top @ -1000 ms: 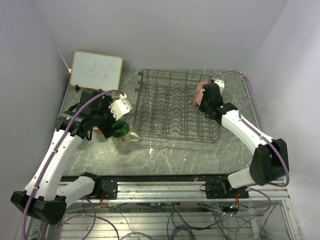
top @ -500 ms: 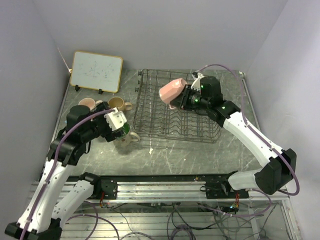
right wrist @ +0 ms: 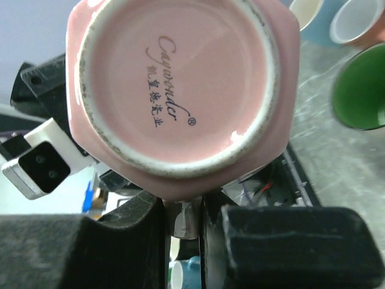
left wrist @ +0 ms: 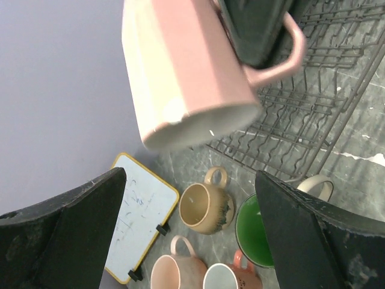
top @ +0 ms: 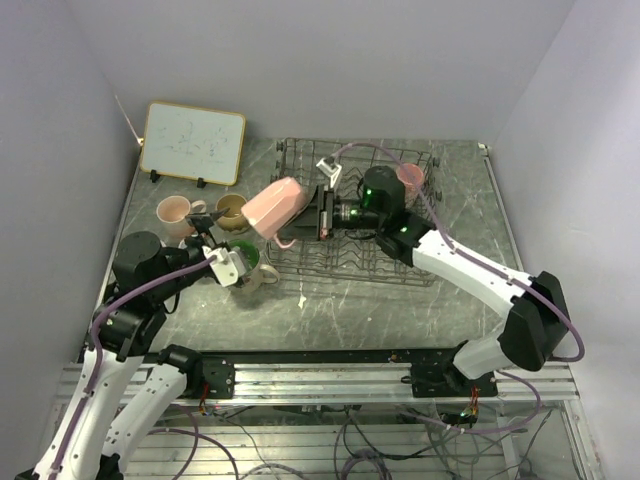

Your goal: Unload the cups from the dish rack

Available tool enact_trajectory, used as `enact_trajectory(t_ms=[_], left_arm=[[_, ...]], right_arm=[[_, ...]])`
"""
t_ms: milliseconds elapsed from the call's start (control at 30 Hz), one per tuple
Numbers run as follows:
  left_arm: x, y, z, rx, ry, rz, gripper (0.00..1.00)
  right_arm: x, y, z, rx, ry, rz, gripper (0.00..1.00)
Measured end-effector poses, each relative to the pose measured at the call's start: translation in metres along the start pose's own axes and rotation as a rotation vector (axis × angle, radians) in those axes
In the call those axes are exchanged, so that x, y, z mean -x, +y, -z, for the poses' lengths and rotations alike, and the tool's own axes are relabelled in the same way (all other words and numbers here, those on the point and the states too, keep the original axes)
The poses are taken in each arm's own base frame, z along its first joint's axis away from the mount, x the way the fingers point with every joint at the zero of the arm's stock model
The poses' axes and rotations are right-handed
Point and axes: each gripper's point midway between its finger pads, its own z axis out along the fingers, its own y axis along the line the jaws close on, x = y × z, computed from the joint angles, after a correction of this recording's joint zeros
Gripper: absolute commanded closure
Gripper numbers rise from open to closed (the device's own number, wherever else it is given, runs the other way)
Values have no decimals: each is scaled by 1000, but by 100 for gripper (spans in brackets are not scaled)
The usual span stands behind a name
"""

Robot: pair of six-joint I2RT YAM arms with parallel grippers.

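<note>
My right gripper is shut on the handle of a pink mug and holds it on its side in the air over the left edge of the dish rack. In the right wrist view the handle is pinched between the fingers, under the mug's base. My left gripper is open and empty, just below and left of that mug. On the table stand a pink mug, a tan mug, a green-inside mug and a salmon mug. One pink mug sits in the rack's back right.
A wood-framed whiteboard leans at the back left. The green-inside mug has a cream handle. A light blue mug shows low in the right wrist view. The rack fills the table's middle back.
My right gripper has carried the pink mug from the rack's back right across to its left edge. My left arm has risen a little.
</note>
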Motion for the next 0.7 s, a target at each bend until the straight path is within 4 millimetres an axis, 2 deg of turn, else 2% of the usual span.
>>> enact_trajectory(t_ms=[100, 200, 500, 633, 700], left_arm=[[7, 3, 2, 21, -29, -26, 1], [17, 7, 8, 40, -64, -71, 5], [36, 13, 15, 33, -113, -130, 20], [48, 17, 19, 33, -139, -80, 46], [55, 17, 21, 25, -158, -39, 51]], right_arm=[[-23, 13, -12, 67, 70, -29, 100], [-38, 23, -18, 120, 116, -50, 100], [-62, 50, -21, 274, 162, -101, 100], [-73, 55, -20, 350, 175, -150, 100], [-78, 59, -19, 377, 178, -173, 100]])
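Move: The right hand still holds the pink cup by its handle side, the body about 5 cm ahead and 4 cm left of the finger pads, level with them; the open left gripper waits some 16 cm to its left. From the left hand, the cup lies about 12 cm right, 6 cm ahead and nearly level. Below, on the table, the green-lined mug stands 8 cm ahead and 2 cm right, and the tan mug some 21 cm ahead and 2 cm left. The left fingers come astride the pink cup's rim, one seemingly inside the mouth, and close to a little over half open. To get there the right hand draws the cup back about 9 cm and slightly left, turning some 20 degrees counter-clockwise as its left side lifts, while the left hand rises about 5 cm and backs off 3 cm. ##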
